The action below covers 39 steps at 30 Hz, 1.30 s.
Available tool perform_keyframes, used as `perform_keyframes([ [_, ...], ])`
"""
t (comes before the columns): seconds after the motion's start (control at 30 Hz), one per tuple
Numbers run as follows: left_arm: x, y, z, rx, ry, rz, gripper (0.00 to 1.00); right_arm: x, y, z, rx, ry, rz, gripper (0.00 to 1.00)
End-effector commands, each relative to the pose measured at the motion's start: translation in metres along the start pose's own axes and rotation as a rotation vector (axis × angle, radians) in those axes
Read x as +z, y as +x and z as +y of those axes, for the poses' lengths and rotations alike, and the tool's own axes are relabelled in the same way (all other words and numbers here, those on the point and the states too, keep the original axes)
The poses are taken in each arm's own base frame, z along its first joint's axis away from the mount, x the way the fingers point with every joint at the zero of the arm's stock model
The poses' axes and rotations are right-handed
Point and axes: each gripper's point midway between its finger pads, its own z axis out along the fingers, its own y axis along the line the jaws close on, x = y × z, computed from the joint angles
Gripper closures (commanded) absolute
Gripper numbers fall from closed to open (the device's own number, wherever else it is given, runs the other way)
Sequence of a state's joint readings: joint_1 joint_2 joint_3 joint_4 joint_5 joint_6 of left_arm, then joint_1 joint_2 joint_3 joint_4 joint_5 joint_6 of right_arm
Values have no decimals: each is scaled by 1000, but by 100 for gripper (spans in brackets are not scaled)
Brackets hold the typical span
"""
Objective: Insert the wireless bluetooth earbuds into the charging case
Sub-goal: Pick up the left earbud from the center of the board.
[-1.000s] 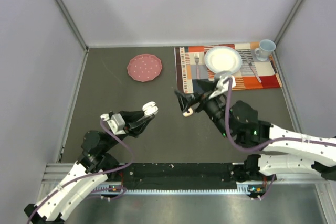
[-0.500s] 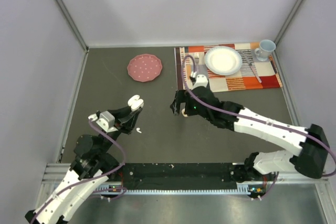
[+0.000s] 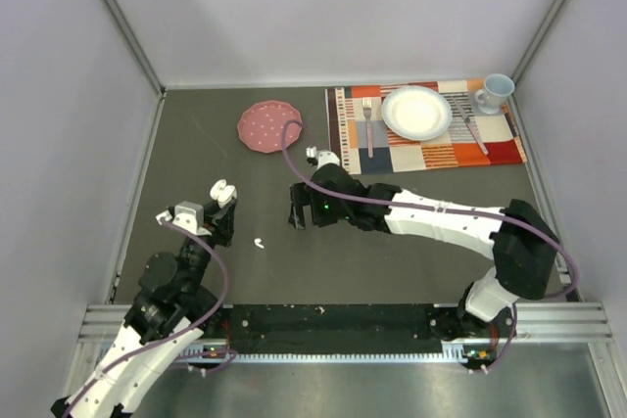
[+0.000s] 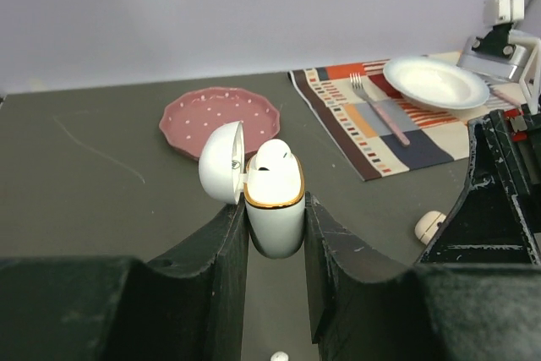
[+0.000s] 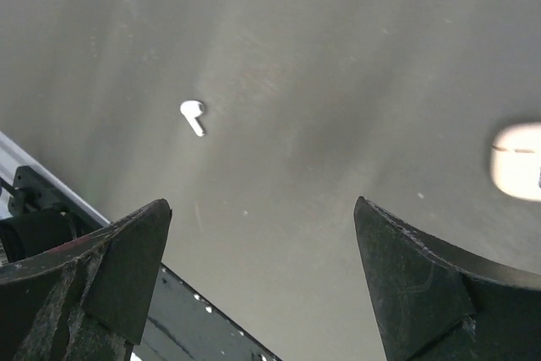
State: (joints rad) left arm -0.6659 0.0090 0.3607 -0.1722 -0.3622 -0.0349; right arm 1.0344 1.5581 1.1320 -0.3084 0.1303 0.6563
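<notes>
My left gripper [image 3: 223, 193] is shut on a white charging case [image 4: 275, 200] with a gold rim, held upright above the table. Its lid [image 4: 221, 162] is open and one white earbud [image 4: 272, 158] sits in it. Another earbud [image 3: 260, 241] lies loose on the dark table right of the left gripper; it also shows in the right wrist view [image 5: 193, 116]. My right gripper [image 3: 296, 212] is open and empty, hovering above the table right of that earbud. A second white case [image 4: 429, 226] lies on the table by the right gripper. Other earbuds are out of view.
A pink dotted plate [image 3: 269, 126] lies at the back centre. A striped placemat [image 3: 431, 149] at the back right holds a white plate [image 3: 416, 111], a fork, a knife and a blue cup [image 3: 495, 92]. The metal rail [image 3: 323, 320] runs along the near edge.
My right arm has stretched left across the table and its gripper now hovers near the loose earbud. My left gripper has drawn back left with the case, uncovering that earbud.
</notes>
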Motion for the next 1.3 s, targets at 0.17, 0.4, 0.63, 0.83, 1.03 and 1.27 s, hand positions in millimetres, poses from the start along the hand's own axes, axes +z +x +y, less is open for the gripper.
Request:
perform_keyframes([
  [0.17,-21,-27,15,-51,-43,-115,100,33,-3,48,-58,-101,-21,12],
  [0.4,-32,-40,21,-36,-50,-113,100,62,6,60,-55,-74,-15,17],
  [0.63,-39,-51,26,-38,-70,-122,100,88,10,79,-32,-58,-8,20],
  [0.83,-43,-49,28,-34,-75,-100,100,103,18,92,-19,-43,5,23],
  [1.03,-47,-52,34,-31,-101,-97,100,117,29,100,-45,-25,31,30],
  [1.27,-47,-52,34,-28,-97,-93,100,130,40,102,-98,-2,54,37],
])
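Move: Low over the table, the left earbud lies about 15 cm to the right hand's left, nearly level with it (perhaps 1 cm ahead) and 11 cm below. The peach case is about 13 cm ahead of that hand and 10 cm to its right, also on the table. The white charging case, held open by the left hand, is some 19 cm left, 2 cm back and 13 cm above. From the left hand the earbud is about 3 cm ahead, 4 cm right and 22 cm down. Sweeping about 14 cm left while sinking some 8 cm, the right hand closes in on the left earbud, its fingers narrowing from nearly wide open to about two thirds, with no touch yet. The left hand keeps its grip on the white charging case and draws some 3 cm left, out of the approaching hand's way, after a 2 cm dip and rise. ##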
